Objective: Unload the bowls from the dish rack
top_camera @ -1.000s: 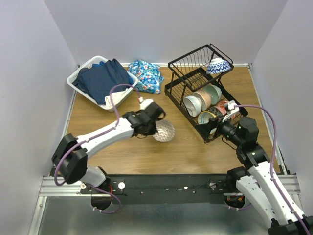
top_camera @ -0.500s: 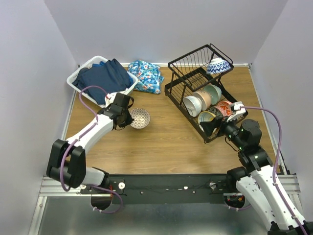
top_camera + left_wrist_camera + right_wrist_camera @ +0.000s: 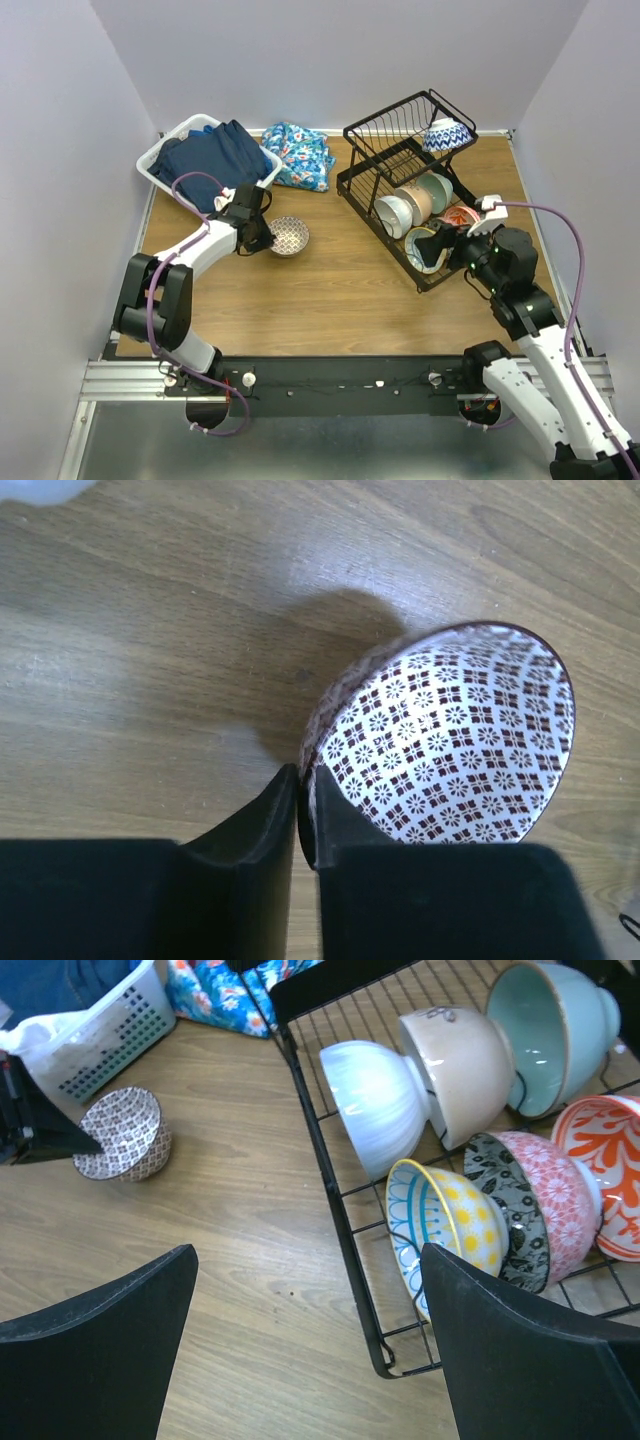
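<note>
My left gripper [image 3: 268,238] is shut on the rim of a brown-and-white patterned bowl [image 3: 291,236]. The bowl sits on the wooden table left of the black wire dish rack [image 3: 352,190]. In the left wrist view my fingers [image 3: 290,810] pinch its near rim [image 3: 450,740]. My right gripper [image 3: 447,250] is open and empty at the rack's near corner, beside the yellow teal-rimmed bowl [image 3: 445,1222]. The rack's base also holds white [image 3: 375,1100], tan [image 3: 468,1060], mint [image 3: 545,1035], pink-and-black floral [image 3: 540,1205] and red-orange [image 3: 612,1175] bowls. A blue-white bowl [image 3: 446,134] lies in the upper tier.
A white laundry basket [image 3: 157,160] with dark blue clothes stands at the back left, close behind my left gripper. A blue floral cloth [image 3: 300,152] lies next to it. Walls close in the table on the left, back and right.
My left arm has carried the patterned bowl from mid-table to the left, near the basket, and lowered it. My right gripper has drawn slightly away from the rack's near corner.
</note>
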`<state>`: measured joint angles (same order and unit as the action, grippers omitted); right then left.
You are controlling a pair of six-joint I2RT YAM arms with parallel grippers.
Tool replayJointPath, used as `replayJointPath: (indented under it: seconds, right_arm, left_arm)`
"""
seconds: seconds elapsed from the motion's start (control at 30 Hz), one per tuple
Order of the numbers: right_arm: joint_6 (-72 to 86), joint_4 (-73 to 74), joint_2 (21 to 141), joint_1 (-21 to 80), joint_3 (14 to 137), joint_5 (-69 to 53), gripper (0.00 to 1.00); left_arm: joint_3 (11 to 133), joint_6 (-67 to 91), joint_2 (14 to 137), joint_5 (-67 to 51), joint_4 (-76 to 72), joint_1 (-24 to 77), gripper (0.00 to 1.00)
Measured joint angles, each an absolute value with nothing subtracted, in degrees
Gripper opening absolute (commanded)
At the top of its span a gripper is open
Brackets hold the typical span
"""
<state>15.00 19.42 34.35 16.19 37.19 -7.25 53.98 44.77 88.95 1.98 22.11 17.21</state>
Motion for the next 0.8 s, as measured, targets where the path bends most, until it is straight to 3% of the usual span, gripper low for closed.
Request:
replayJointPath:
  seconds: [0.1,0.43,0.6,0.8]
  right_arm:
    - [15.4,21.1,36.4,16.2,40.6,-5.6,1.00]
    - [19.9,19.6,40.4,16.2,47.9,-5.2,1.00]
    - [24.4,18.6,51.5,16.2,59.7,-5.4,1.00]
    - [28.1,22.7,66.5,16.2,78.4,-2.0,1.00]
  left_arm:
    - [54.0,44.1,88.7,1.6,21.9,17.2,0.48]
    - [51.6,39.1,77.5,2.4,23.6,17.2,0.89]
    - [50.0,33.0,66.4,5.0,26.3,17.2,0.99]
    - [46.8,25.5,52.4,7.3,28.6,17.2,0.99]
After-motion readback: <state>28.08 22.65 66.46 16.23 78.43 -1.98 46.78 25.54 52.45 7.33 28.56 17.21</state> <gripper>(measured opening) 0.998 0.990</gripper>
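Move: The left fingers still straddle the rim of the patterned bowl, its middle about 5 cm right, 1 cm ahead and 3 cm lower; the laundry basket lies 17 cm ahead, 12 cm left. From the right hand the blue-white bowl on the upper shelf is some 17 cm ahead, 2 cm right, slightly higher. Well below that hand sit the yellow-rimmed bowl, 7 cm straight ahead, and the green bowl, 18 cm ahead, 1 cm right. Left opens, releasing the patterned bowl, and rises some 13 cm; open right climbs and reaches towards the blue-white bowl. ##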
